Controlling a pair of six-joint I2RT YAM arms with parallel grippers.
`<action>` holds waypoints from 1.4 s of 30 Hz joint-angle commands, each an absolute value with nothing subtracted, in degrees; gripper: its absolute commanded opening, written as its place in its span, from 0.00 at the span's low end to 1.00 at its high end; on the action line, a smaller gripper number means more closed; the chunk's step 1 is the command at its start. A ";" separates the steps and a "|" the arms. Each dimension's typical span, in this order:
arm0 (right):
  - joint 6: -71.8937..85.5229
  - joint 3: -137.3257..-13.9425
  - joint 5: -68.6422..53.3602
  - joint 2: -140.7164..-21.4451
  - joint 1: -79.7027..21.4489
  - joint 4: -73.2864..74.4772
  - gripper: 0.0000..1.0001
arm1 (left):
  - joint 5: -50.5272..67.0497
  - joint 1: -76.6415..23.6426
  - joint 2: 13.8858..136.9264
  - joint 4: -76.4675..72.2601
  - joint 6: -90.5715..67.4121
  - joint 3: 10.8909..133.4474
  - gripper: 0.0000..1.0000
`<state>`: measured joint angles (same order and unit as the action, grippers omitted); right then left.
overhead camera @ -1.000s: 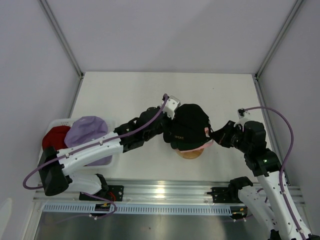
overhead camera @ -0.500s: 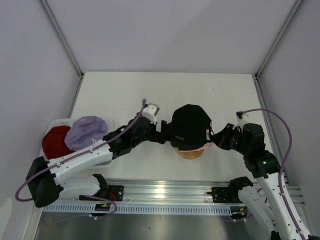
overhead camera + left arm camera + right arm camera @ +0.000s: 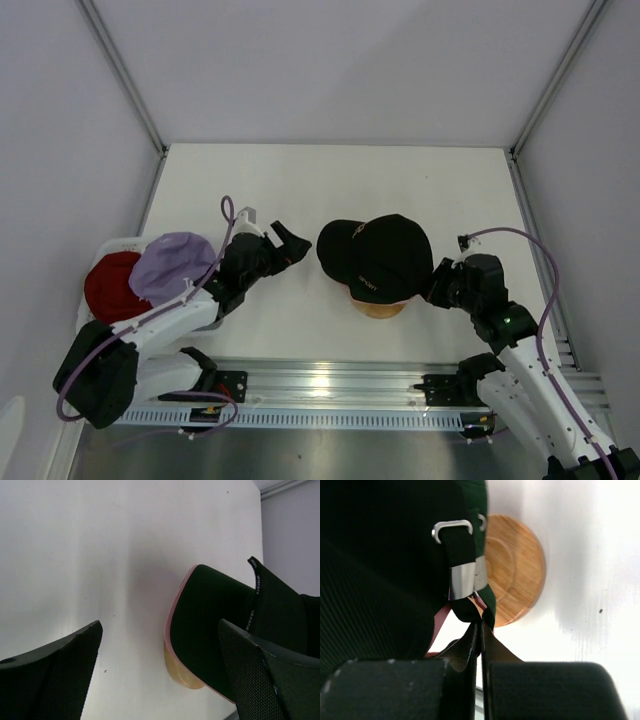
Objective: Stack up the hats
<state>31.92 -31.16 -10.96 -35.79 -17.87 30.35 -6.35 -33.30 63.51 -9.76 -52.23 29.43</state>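
A black cap with a gold emblem (image 3: 380, 258) lies on top of the stack on the wooden stand (image 3: 380, 308), its brim pointing left. In the left wrist view its brim (image 3: 210, 625) covers a pink cap whose edge (image 3: 172, 612) shows above the stand (image 3: 185, 675). My left gripper (image 3: 288, 244) is open and empty, left of the stack; it also shows in the left wrist view (image 3: 160, 680). My right gripper (image 3: 438, 285) is shut on the back strap (image 3: 462, 577) of the stacked caps, at the fingertips in the right wrist view (image 3: 481, 630). A dark green cap edge (image 3: 479, 510) shows beneath the black cap.
A lavender cap (image 3: 172, 265) and a red cap (image 3: 108, 283) lie in the white basket (image 3: 110, 245) at the left table edge. The stand's round wooden base (image 3: 517, 570) sits on the white table. Metal rails run along the near edge.
My left gripper has let go of the black cap and drawn back to the left, open. The black cap has settled onto the stack. The right gripper stays pinched on the strap.
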 commanded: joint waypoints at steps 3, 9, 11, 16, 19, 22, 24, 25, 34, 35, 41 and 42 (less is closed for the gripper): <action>31.99 -29.45 -5.36 -35.07 -18.46 30.24 0.00 | 4.29 -31.64 71.27 -29.86 -59.15 31.64 1.00; 32.17 -28.91 -4.93 -35.51 -18.72 29.97 0.00 | 10.46 -30.41 77.52 -37.27 -59.33 34.63 1.00; 32.08 -28.92 -4.83 -35.51 -18.81 29.97 0.00 | 9.94 -30.32 76.91 -35.17 -58.54 35.51 0.99; 32.17 -28.74 -4.92 -36.03 -18.72 29.71 0.00 | 2.55 -29.27 71.55 -27.16 -54.25 35.60 1.00; 31.91 -29.00 -4.83 -36.47 -18.81 29.44 0.00 | 8.06 -28.74 69.70 -34.08 -49.77 34.45 0.99; 31.47 -29.27 -4.83 -37.26 -18.72 29.27 0.00 | 18.32 -28.83 72.58 -38.66 -47.03 36.73 0.98; 31.29 -29.18 -4.75 -37.88 -18.81 28.65 0.00 | 22.92 -29.27 75.22 -43.40 -46.76 37.35 0.97; 31.29 -29.01 -4.66 -38.05 -18.81 28.13 0.00 | 26.85 -29.79 78.28 -45.25 -47.63 37.27 0.96; 30.67 -29.79 -3.87 -38.94 -18.81 28.47 0.00 | 32.88 -32.34 87.37 -55.28 -53.26 37.80 0.62; 30.76 -29.71 -3.61 -38.76 -18.81 28.48 0.00 | 31.13 -32.34 86.32 -54.50 -52.91 37.62 0.41; 31.46 -29.71 -2.20 -39.46 -18.81 28.74 0.00 | 20.49 -32.26 79.90 -40.36 -46.42 36.65 0.01; 31.55 -29.79 -2.02 -39.64 -18.81 28.91 0.00 | 18.39 -32.17 78.07 -38.69 -44.41 36.74 0.01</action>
<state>32.10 -29.23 -4.71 -38.92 -18.59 27.16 27.44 -32.93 80.25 -47.40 -53.89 36.86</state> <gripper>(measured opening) 0.010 0.045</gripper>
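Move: The black hat's brim is about 11 cm to the left hand's right, 2 cm back and slightly higher. Its crown lies some 21 cm to the right and 4 cm back, about 3 cm above the hand. The dark green hat is under the crown, roughly 18 cm right and 5 cm back; the wooden stand's middle is about 21 cm right, 5 cm back and 9 cm down. From the right hand, the brim is about 21 cm left, 8 cm ahead and a little higher. The black hat's brim gets pinched by the left hand, which eases right and slightly forward, climbs some 9 cm while swinging right and turning clockwise about 30 degrees, dips onto the brim and closes, then lifts about 5 cm. The right fingers stay shut at the strap end, sinking about 2 cm. ##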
